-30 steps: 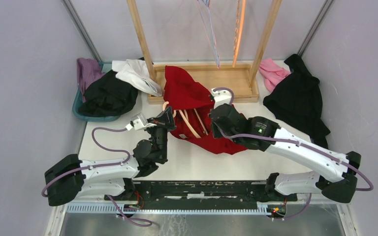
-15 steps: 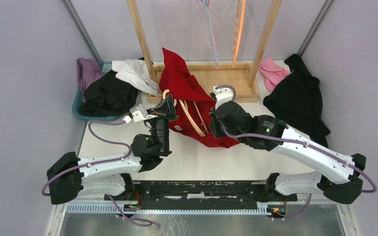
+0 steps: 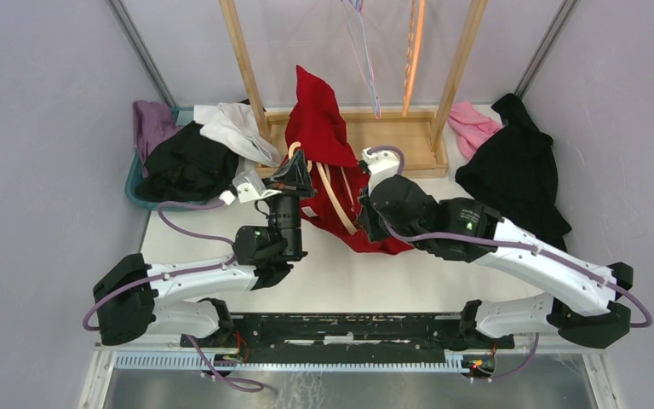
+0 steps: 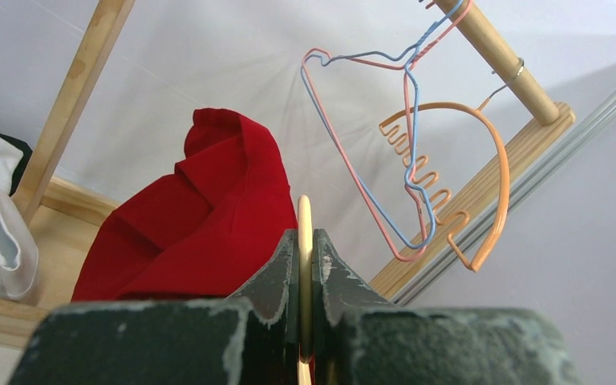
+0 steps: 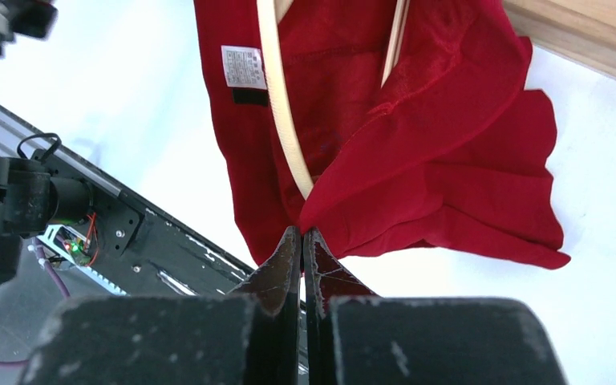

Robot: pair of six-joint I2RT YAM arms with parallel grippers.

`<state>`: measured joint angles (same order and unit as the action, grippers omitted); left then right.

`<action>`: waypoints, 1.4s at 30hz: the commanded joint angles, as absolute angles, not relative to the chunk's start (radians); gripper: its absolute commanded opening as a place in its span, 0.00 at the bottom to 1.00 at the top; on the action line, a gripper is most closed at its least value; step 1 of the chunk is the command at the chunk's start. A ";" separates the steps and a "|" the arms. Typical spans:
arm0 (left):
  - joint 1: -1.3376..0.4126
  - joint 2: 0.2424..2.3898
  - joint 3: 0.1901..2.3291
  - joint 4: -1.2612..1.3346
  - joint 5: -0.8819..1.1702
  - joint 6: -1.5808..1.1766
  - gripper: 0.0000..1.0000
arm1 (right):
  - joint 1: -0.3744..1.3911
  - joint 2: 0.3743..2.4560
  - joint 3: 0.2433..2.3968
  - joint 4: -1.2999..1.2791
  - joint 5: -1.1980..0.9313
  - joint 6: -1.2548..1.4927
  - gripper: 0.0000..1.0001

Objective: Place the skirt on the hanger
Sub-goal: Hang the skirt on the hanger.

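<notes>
The red skirt is lifted off the table in front of the wooden rack, draped over a cream hanger. My left gripper is shut on the hanger's thin cream rod, with the skirt bunched just left of it. My right gripper is shut on the skirt's lower edge, right where the hanger's arm ends at the cloth. A white label shows inside the skirt.
The wooden rack stands behind, with a pink-and-blue wire hanger and an orange hanger on its rod. A teal bin of clothes and a white garment lie left; black and pink garments lie right.
Both arms have raised the hanger and skirt and carried them toward the rack. The skirt's top now stands higher, and most of the cloth is off the table.
</notes>
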<state>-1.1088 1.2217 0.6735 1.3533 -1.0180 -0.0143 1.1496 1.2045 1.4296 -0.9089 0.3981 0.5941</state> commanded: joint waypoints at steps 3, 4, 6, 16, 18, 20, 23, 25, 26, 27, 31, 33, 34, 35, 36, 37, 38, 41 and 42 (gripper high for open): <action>-1.116 1.220 0.690 1.470 -0.962 -0.004 0.03 | 1.149 1.296 1.588 -0.850 0.465 0.539 0.01; -1.115 1.219 0.686 1.463 -0.962 -0.016 0.03 | 1.139 1.324 1.633 -0.853 0.460 0.528 0.01; -1.115 1.215 0.676 1.448 -0.963 -0.038 0.03 | 1.118 1.375 1.695 -0.857 0.453 0.506 0.01; -1.121 1.161 0.669 1.237 -0.986 -0.152 0.03 | 0.976 1.514 1.800 -0.847 0.385 0.457 0.01; -1.121 1.145 0.756 0.961 -0.997 -0.242 0.03 | 0.962 1.520 1.767 -0.830 0.356 0.446 0.01; -1.120 1.154 0.841 0.692 -1.005 -0.356 0.03 | 0.959 1.504 1.695 -0.794 0.310 0.442 0.01; -1.116 1.171 0.876 0.451 -0.977 -0.478 0.03 | 0.961 1.454 1.511 -0.662 0.222 0.459 0.01; -1.115 1.186 0.893 0.306 -0.956 -0.568 0.03 | 0.961 1.429 1.392 -0.593 0.188 0.477 0.01; -1.116 1.195 0.903 0.236 -0.941 -0.605 0.03 | 0.962 1.418 1.339 -0.556 0.175 0.485 0.01; -1.115 1.206 0.914 0.170 -0.929 -0.640 0.03 | 0.962 1.406 1.280 -0.520 0.158 0.492 0.01; -1.114 1.245 0.936 -0.026 -0.870 -0.734 0.03 | 0.963 1.342 1.087 -0.385 0.127 0.517 0.01; -1.114 1.272 0.946 -0.101 -0.839 -0.760 0.03 | 0.965 1.316 1.013 -0.338 0.126 0.530 0.01; -1.114 1.284 0.942 -0.122 -0.823 -0.773 0.03 | 0.964 1.299 0.980 -0.316 0.129 0.537 0.01; -1.114 1.297 0.935 -0.137 -0.803 -0.784 0.03 | 0.964 1.282 0.946 -0.294 0.135 0.547 0.01; -1.113 1.307 0.926 -0.149 -0.791 -0.798 0.03 | 0.964 1.264 0.914 -0.271 0.140 0.559 0.01; -1.114 1.317 0.914 -0.149 -0.778 -0.807 0.03 | 0.964 1.245 0.886 -0.251 0.143 0.568 0.01; -1.114 1.324 0.902 -0.143 -0.764 -0.815 0.03 | 0.963 1.227 0.858 -0.227 0.145 0.579 0.01; -1.114 1.339 0.874 -0.109 -0.738 -0.832 0.03 | 0.964 1.171 0.784 -0.150 0.141 0.606 0.01; -1.114 1.346 0.874 -0.104 -0.737 -0.834 0.03 | 0.963 1.152 0.761 -0.124 0.140 0.620 0.01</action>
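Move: My left hand still grips the wooden hanger by its neck, and the skirt's waistband in my right fingers lies some 10 cm back from it, 16 cm to its right and 8 cm lower. The raised skirt flap stands about 9 cm ahead of my left hand, 4 cm to its right and near its height. From my right hand, the hanger's free end is about 3 cm to the left, 1 cm ahead and 4 cm below; the hanger neck is 10 cm ahead, 16 cm left and 8 cm above. Still pinching the waistband, I swing my right hand forward about 9 cm, left and a little up past the hanger's free end, then bring it down some 20 cm and partly back. My left hand keeps the hanger nearly still at first, then lowers it about 18 cm and carries it 7 cm right towards the waistband, tipping the fingers down some 40 degrees and raising the hand's left side. ##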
